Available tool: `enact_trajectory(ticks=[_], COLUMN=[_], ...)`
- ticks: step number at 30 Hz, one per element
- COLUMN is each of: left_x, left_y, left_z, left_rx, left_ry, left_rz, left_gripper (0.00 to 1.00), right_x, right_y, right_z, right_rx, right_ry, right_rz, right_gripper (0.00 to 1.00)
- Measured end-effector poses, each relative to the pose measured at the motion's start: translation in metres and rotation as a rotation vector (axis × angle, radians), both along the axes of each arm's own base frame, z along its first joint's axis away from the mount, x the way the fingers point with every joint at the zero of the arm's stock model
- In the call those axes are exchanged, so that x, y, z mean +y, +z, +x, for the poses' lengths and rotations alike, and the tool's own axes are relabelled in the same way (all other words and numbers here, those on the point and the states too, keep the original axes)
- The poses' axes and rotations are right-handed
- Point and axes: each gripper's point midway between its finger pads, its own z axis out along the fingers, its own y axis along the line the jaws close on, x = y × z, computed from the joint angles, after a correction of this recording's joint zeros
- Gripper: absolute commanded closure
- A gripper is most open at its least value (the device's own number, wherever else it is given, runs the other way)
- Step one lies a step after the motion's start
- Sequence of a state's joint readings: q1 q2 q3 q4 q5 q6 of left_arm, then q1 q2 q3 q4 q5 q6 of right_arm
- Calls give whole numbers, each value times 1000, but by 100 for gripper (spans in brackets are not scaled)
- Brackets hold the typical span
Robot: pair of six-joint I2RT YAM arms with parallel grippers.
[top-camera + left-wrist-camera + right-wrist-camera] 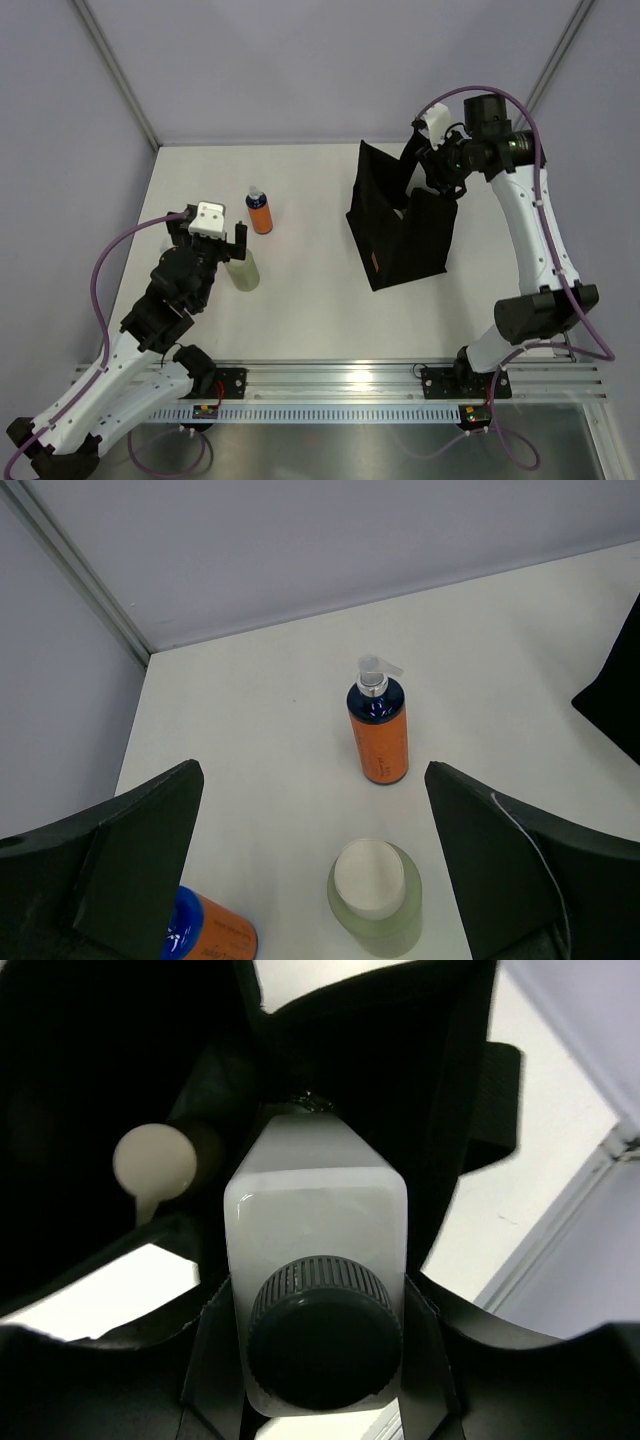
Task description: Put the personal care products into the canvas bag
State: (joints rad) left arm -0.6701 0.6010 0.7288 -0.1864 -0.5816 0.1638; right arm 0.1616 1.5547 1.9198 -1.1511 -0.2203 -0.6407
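Note:
My right gripper [437,170] hangs over the open mouth of the black canvas bag [395,235]. It is shut on a white bottle with a black cap [318,1260], held above the bag's dark inside [90,1060]. A beige round-topped bottle [155,1160] lies in the bag. My left gripper [212,240] is open and empty. An olive-green bottle [375,895] stands on the table below its fingers [130,870]; it also shows in the top view [243,270]. One orange bottle with a blue cap [378,730] stands farther out. A second orange bottle [205,935] lies by the left finger.
The table's white surface [300,310] ends at grey walls behind and on the left. A metal rail [350,385] runs along the near edge. A corner of the bag [615,695] shows at the right of the left wrist view.

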Motion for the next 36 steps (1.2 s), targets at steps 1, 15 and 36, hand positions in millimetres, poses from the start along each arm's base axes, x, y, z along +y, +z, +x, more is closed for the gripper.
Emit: enact_trajectory(ticks=[1,15,36], left_x=[0,-3,-18], left_y=[0,-1,-12], left_z=[0,0,4], left_rx=[0,5,44], left_ry=[-2,-18,-75], left_rz=[0,-5,10], left_gripper=[1,1,1], right_x=[1,-19,6], right_y=[-9,-97,-103], right_z=[6,48,49], right_rx=[22,180,191], right_ry=[-2,-104,-46], right_rz=[-5,-143,-11], right_gripper=[100,99,19])
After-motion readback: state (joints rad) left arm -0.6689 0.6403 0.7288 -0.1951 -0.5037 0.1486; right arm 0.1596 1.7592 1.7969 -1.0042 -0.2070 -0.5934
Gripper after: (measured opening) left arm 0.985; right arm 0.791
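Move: In the mouth of the canvas bag, the right hand still holds the white bottle by its cap end; the bag's middle lies about 17 cm below this hand, some 5 cm to its left and level with it fore and aft. Already inside, the beige pump bottle is roughly 7 cm to the hand's left, 2 cm back and 20 cm down. From the idle left hand, the bag's middle is about 11 cm ahead, 40 cm right and 15 cm lower. Pushing down into the canvas bag, the right hand takes the white bottle about 14 cm lower and 5 cm forward, tipping its fingers some 15 degrees more steeply down. Near the bottom the fingers part and let go of the bottle, and the hand backs up about 4 cm, drifting slightly left. ##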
